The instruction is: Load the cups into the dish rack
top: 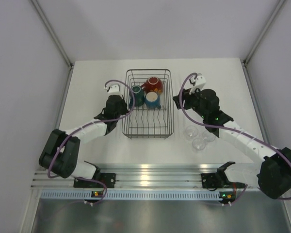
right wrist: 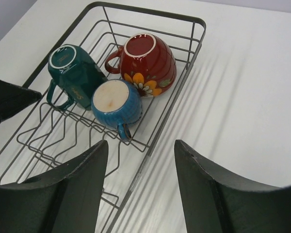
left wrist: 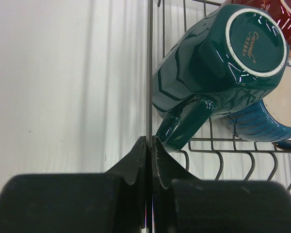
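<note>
The dish rack (top: 148,71), a dark wire basket, lies at the table's middle. In its far half the teal mug (top: 136,95), the red patterned cup (top: 153,85) and the dark-blue cup (top: 152,99) rest bottom up. My left gripper (left wrist: 149,141) is shut on the rack's left rim wire (left wrist: 149,73), right beside the teal mug's handle (left wrist: 184,127). My right gripper (right wrist: 140,143) hangs open over the rack's right rim (right wrist: 170,109), holding nothing. Three small clear glasses (top: 199,141) stand on the table right of the rack.
The white table ends at grey walls on the left, right and back. The right arm's forearm (top: 237,133) passes just beside the glasses. The left gripper's dark finger (right wrist: 9,99) shows at the rack's left side in the right wrist view.
</note>
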Available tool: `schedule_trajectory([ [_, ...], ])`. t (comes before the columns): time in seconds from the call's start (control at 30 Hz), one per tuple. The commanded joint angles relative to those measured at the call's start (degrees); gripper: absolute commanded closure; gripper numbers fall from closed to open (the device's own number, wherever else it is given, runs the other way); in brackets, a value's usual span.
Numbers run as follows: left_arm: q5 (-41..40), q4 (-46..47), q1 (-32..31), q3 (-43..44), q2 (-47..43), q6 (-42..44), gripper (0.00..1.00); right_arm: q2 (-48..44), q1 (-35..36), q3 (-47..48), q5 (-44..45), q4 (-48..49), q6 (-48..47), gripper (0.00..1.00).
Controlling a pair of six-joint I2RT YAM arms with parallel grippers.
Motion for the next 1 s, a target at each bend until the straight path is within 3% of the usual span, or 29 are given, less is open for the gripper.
schedule_trajectory([
  [0.0,1.53,2.68,1.04,2.69,3.78,1.28,1.0,-3.14,-1.89,-0.96,-1.83,2.35,0.82,0.42],
  [0.73,4.17,6.2,7.37,13.06,14.87,-0.21,1.0,-7.54,-8.57,-6.94,-3.51,-0.9,0.81,0.41],
  [0.97,4.61,8.04,7.72,15.17,16.89,-0.39,1.0,-12.28,-8.66,-8.87,-4.21,-7.21,0.9,0.41],
])
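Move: The left hand is already shut on the rack's left rail; the rack's middle lies about 10 cm to its right and 5 cm ahead, the green mug 5 right and 9 ahead, the blue cup 12 right and 7 ahead. From the open right hand the nearest clear glass is some 9 cm back, 10 right and 18 below; the far-right glass lies 9 cm right and 2 back of that one. Keeping its pinch on the left rail, the left hand pushes the loaded rack straight forward over the table by about 7 cm, quick at first and easing off, its height nearly unchanged. Meanwhile the empty right hand stays open and swings right, away from the rack and towards the clear glasses, some 5 cm across and 3 cm down, drawing back a little at the end. ##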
